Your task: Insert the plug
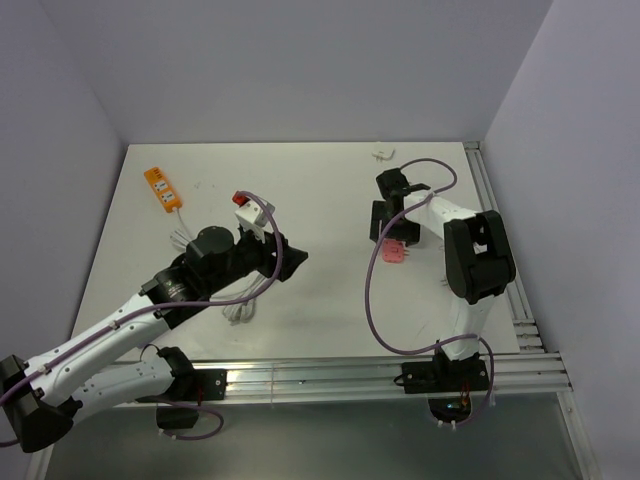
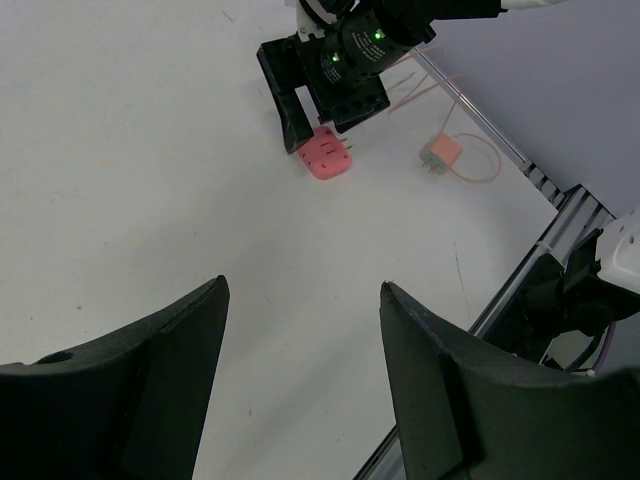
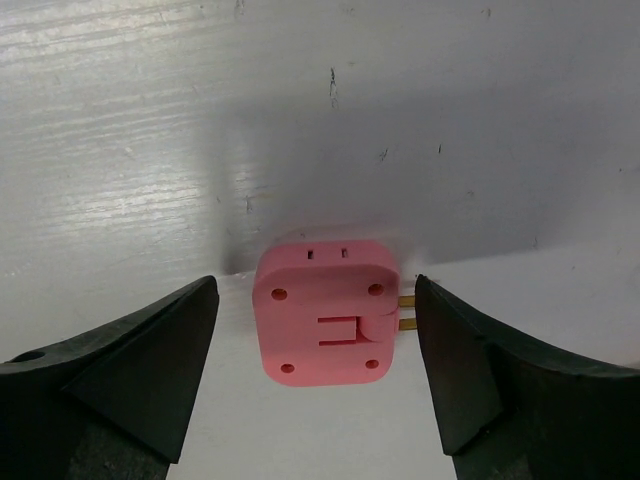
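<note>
The plug (image 3: pixel 322 325) is a flat pink square block lying on the white table, with two brass prongs sticking out of its right side. No cord shows on it. My right gripper (image 3: pixel 315 290) is open and straddles it, one finger on each side with a gap to both. From above, the plug (image 1: pixel 396 254) lies right of centre under the right gripper (image 1: pixel 393 240). The left wrist view shows the plug (image 2: pixel 326 158) far off beneath the right gripper (image 2: pixel 320 115). My left gripper (image 2: pixel 303 285) is open and empty, hovering left of centre (image 1: pixel 290 255).
An orange power strip (image 1: pixel 162 188) lies at the back left. A white and red adapter (image 1: pixel 248 207) and a white cord (image 1: pixel 238 310) lie by the left arm. A small salmon corded connector (image 2: pixel 440 154) lies near the table's right edge. Aluminium rails (image 1: pixel 505 260) border the table's right side.
</note>
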Controlling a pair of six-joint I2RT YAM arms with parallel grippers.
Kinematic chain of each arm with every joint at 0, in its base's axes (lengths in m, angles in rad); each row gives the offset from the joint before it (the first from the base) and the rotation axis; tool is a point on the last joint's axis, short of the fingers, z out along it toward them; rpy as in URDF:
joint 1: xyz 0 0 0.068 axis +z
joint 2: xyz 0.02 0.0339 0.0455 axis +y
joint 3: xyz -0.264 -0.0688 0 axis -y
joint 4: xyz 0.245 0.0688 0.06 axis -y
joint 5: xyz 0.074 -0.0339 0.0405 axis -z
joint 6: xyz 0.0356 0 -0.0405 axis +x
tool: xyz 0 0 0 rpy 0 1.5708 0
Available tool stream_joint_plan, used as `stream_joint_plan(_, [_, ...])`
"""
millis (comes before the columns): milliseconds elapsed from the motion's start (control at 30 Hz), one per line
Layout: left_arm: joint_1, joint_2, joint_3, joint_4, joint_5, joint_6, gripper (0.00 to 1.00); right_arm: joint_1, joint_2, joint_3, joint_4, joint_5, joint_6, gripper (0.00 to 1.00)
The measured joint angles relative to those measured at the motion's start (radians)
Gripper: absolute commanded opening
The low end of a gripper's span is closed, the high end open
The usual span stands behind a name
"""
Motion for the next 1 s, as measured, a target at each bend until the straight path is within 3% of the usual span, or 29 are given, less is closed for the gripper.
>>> stream_joint_plan(433, [0.000,0.002,0.000,-0.002,0.001,-0.005,0.68,-0.001,0.002,-0.023,0.011,-0.016,0.005,0.76])
stream_joint_plan(600, [0.000,0.001,-0.005,-0.002,0.001,-0.008,0.68,-0.001,0.002,-0.041,0.012,-0.023,0.014,0.68])
stream_joint_plan(633, [0.000,0.001,-0.006,-0.003,0.001,-0.008,0.67,-0.001,0.002,-0.042,0.013,-0.024,0.014,0.60])
stream_joint_plan(767, [0.000,0.001,-0.006,-0.004,0.002,-0.011,0.67,0.000,0.002,-0.043,0.014,-0.022,0.022,0.45])
stream_joint_plan(800, [0.000,0.001,-0.006,-0.004,0.002,-0.011,0.67,0.000,0.002,-0.043,0.016,-0.023,0.022,0.35])
stream_joint_plan(867, [0.000,0.002,-0.006,-0.004,0.006,-0.011,0.67,0.002,-0.002,-0.046,0.019,-0.027,0.022,0.27])
stream_joint_plan(900, [0.000,0.002,-0.006,-0.005,0.010,-0.011,0.67,0.003,-0.004,-0.047,0.021,-0.032,0.024,0.16])
stream_joint_plan(1000, [0.000,0.005,-0.006,-0.003,0.020,-0.013,0.67,0.008,-0.015,-0.052,0.026,-0.059,0.034,0.00])
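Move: Just short of the right hand lies the pink plug, its middle about 2 cm back, level sideways and roughly 1 cm lower, already standing between the open fingers. An orange plug lies some 13 cm to the right and 9 cm back from this hand; a small white clip is about 25 cm ahead and 1 cm left, both a couple of centimetres lower. From the idle left hand the pink plug is about 15 cm ahead, 20 cm right and 25 cm below. Easing back and down about 1 cm each onto the pink plug, the right hand closes its fingers from wide open until they stop against the plug's left and right sides, pinching its forward part. Still gripping, it then draws about 1 cm to the left and begins to rise, tilting only slightly. ##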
